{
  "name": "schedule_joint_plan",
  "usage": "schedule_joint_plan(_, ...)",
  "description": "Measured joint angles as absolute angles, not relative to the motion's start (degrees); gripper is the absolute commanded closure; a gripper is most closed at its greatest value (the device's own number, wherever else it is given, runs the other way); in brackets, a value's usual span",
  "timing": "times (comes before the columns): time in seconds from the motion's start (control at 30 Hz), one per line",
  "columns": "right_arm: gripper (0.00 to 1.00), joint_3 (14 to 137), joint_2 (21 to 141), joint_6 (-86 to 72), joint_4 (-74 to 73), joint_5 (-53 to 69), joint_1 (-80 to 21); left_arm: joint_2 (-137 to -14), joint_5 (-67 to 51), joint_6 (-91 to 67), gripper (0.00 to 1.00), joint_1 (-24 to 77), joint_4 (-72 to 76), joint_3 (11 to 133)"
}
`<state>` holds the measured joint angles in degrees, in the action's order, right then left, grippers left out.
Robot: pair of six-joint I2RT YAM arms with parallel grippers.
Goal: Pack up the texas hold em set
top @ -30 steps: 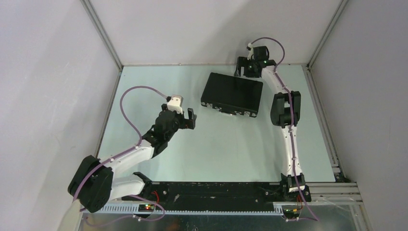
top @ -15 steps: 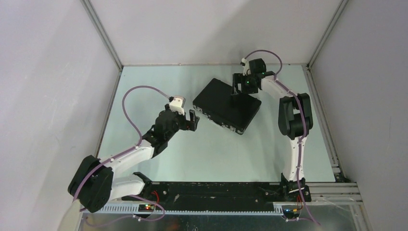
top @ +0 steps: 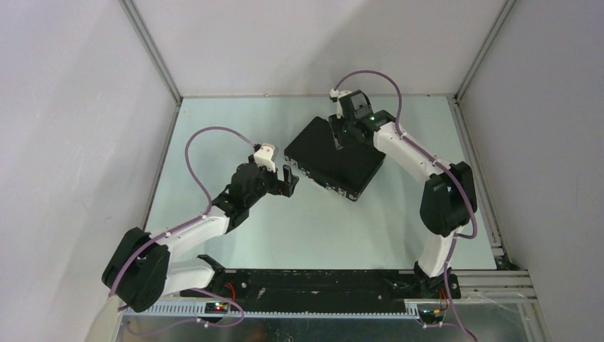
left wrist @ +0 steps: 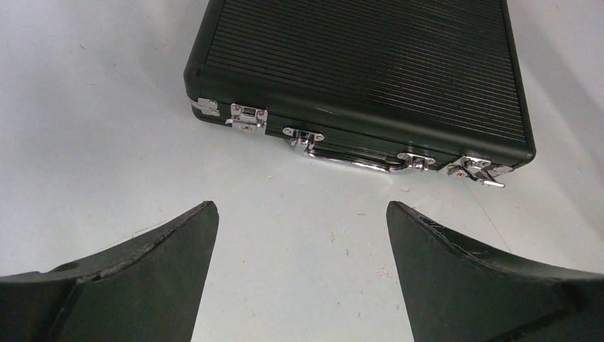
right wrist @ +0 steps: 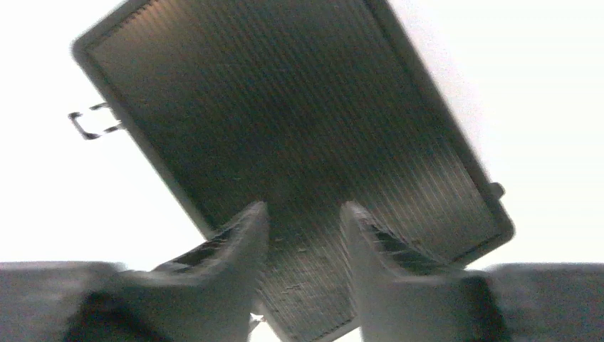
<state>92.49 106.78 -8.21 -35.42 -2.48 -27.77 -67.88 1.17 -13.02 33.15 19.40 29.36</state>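
The texas hold em set shows only as a closed black ribbed briefcase [top: 335, 158], lying flat and turned at an angle on the table; chips, cards and dice are hidden. In the left wrist view the briefcase [left wrist: 363, 64] faces me with its silver handle [left wrist: 356, 161] and two latches. My left gripper [top: 288, 179] [left wrist: 300, 208] stands wide open just short of that side, with only bare table between its fingers. My right gripper [top: 340, 134] [right wrist: 304, 208] hovers over the far part of the briefcase lid [right wrist: 285, 107], fingers a narrow gap apart and holding nothing.
The pale green table [top: 342, 228] is boxed in by grey walls with aluminium rails [top: 153, 68] at left, back and right. Both arm bases sit on the black bar [top: 320, 281] at the near edge.
The briefcase has turned and slid left toward my left gripper. My right gripper has come from behind its far edge to over the lid, its jaws narrowing. The left gripper has edged closer.
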Motion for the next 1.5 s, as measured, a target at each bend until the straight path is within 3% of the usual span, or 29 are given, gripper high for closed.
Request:
schedule_joint_plan(0.07, 0.99, 91.7, 105.5, -7.7, -35.4, -2.5, -29.5, -67.9, 0.8, -13.0, 0.04, 33.1, 19.4, 29.4)
schedule_joint_plan(0.1, 1.0, 91.4, 105.4, -7.8, -35.4, -2.4, -30.2, -67.9, 0.6, -13.0, 0.04, 33.1, 19.4, 29.4)
schedule_joint_plan(0.43, 1.0, 83.7, 108.7, -10.4, -34.0, 0.9, -31.2, -69.7, -3.7, -10.9, 0.03, 36.5, 20.0, 31.2)
schedule_joint_plan(0.73, 1.0, 83.0, 109.3, -12.3, -30.9, -0.1, -31.6, -73.7, -4.6, -9.8, 0.15, 41.0, 20.3, 34.1)
schedule_joint_plan(1.0, 1.0, 81.1, 107.6, -13.1, -29.7, -0.1, -31.6, -77.8, -0.5, -15.5, 0.16, 41.8, 19.6, 38.5)
schedule_joint_plan(1.13, 1.0, 78.8, 105.4, -13.6, -30.5, -0.3, -31.8, -81.7, -0.4, -16.8, 0.28, 41.8, 17.2, 43.6)
schedule_joint_plan(1.2, 1.0, 76.7, 103.5, -14.0, -30.9, 0.0, -31.9, -83.2, -1.5, -17.3, 0.45, 41.8, 16.8, 45.5)
schedule_joint_plan(1.3, 1.0, 73.6, 100.7, -14.6, -31.6, 1.0, -31.7, -85.1, -3.9, -18.7, 0.79, 42.1, 17.2, 46.6)
schedule_joint_plan(1.37, 1.0, 73.1, 100.5, -14.8, -31.4, 2.6, -31.1, -86.7, -5.4, -19.6, 0.93, 42.8, 18.3, 46.7)
schedule_joint_plan(1.5, 1.0, 72.4, 100.5, -15.7, -30.0, 6.2, -29.9, -91.3, -8.3, -21.4, 1.0, 45.5, 19.2, 47.9)
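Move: The open right latch on the closed case's front is my left hand's goal, about 17 cm to its right, level fore and aft, 9 cm below. From that hand the handle lies some 4 cm ahead and 9 cm right, the left latch 9 cm ahead and 1 cm right. My right hand hovers over the lid: the case's middle is 4 cm back, 3 cm left and 11 cm down; the right latch 14 cm back, 1 cm right. I shut my right fingers and bring them back and about 7 cm down onto the lid, then draw the closed tips some 4 cm farther back towards the front edge, holding them on the lid. Meanwhile my left hand swings about 14 cm right along the case's front to the right latch, dipping slightly back and forth on the way, turning clockwise and tipping down as its fingers close. ##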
